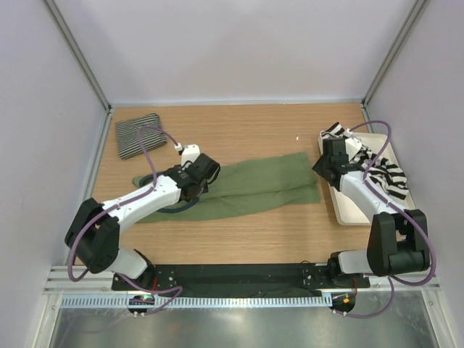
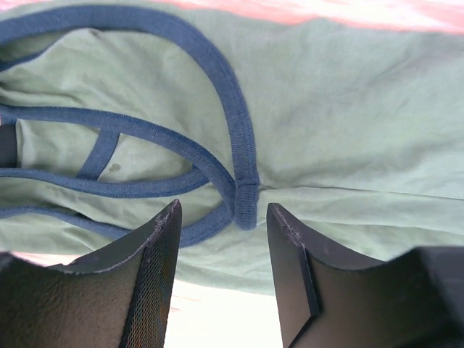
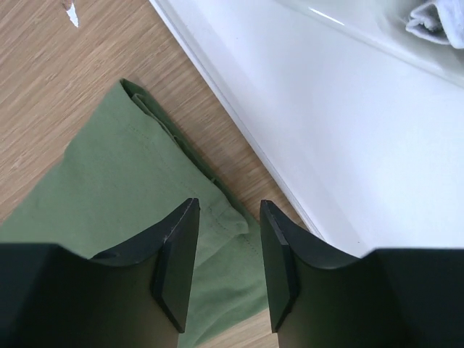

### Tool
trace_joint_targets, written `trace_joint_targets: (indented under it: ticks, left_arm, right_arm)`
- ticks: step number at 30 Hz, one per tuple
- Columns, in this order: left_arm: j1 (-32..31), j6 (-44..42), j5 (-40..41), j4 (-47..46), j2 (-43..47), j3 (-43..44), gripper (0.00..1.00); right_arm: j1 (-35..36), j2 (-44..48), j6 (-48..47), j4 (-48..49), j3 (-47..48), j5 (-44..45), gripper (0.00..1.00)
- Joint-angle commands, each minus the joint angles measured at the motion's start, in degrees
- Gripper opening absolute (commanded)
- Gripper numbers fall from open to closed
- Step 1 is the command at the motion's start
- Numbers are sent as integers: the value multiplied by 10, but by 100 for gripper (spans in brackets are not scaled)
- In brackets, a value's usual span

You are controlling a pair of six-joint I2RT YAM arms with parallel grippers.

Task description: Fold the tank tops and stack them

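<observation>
The olive green tank top (image 1: 268, 185) lies stretched lengthwise across the middle of the table, folded along its length. My left gripper (image 1: 209, 172) hovers over its strap end. In the left wrist view it is open (image 2: 223, 217) just above the blue-trimmed straps (image 2: 243, 167), holding nothing. My right gripper (image 1: 324, 167) is over the hem end beside the tray. Its jaws are open (image 3: 228, 210) above the hem corner (image 3: 232, 221), with nothing between them. The pinstriped tank top (image 1: 138, 136) lies folded at the back left. The broad-striped tank top (image 1: 380, 165) is crumpled on the tray.
The cream rectangular tray (image 1: 349, 212) sits at the right side of the table, and its white rim (image 3: 290, 123) runs close to the green hem. Frame posts and pale walls enclose the table on three sides. A small white scrap (image 1: 297, 138) lies behind the green top.
</observation>
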State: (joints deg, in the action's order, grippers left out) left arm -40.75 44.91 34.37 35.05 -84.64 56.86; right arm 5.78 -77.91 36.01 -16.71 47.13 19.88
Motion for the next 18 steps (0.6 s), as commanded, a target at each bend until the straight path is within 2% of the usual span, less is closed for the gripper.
trace_joint_targets:
  ticks: [1, 5, 11, 13, 14, 18]
  left_arm:
    - [-1, 13, 4, -5, 25, 4, 52]
    - [10, 17, -41, -26, -5, 12, 50]
    - [45, 19, -97, -68, -39, 2, 45]
    - [47, 18, -97, -71, -50, 1, 40]
    - [47, 18, -95, -72, -54, -3, 35]
    - [52, 20, -90, -74, -60, -26, 24]
  right_arm:
    - [3, -1, -25, 25, 14, 0, 44]
    - [3, -44, -24, 28, 22, -39, 32]
    - [3, -90, -20, 25, 21, -60, 28]
    - [3, -93, -20, 19, 13, -49, 24]
    - [4, -93, -22, 14, 9, -39, 19]
    - [3, -91, -23, -7, 7, -16, 6]
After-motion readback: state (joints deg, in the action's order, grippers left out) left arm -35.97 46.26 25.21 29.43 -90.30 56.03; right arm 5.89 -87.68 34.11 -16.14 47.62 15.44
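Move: The green tank top's folded-over edge has its navy strap end about 1 cm ahead, 1 cm to the right and 4 cm below the left hand; the striped folded top lies some 16 cm farther out and 17 cm left of that hand. The edge's other end, the loose corner, lies level with the right hand, about 1 cm left and 5 cm below it. From that hand the tray's middle is about 15 cm right and level, the green top's far corner 7 cm ahead and 3 cm left. The green tank top's folded-over edge is taken again at both ends: each hand sinks onto it with its fingers tipping 5 to 10 degrees steeper, the left about 4 cm down and 1 cm forward at the strap end after a tiny rise, the right about 5 cm down and slightly left at the loose corner. Both half-open grippers close as they go, the right almost shut on the corner, the left narrowing around the navy band. ##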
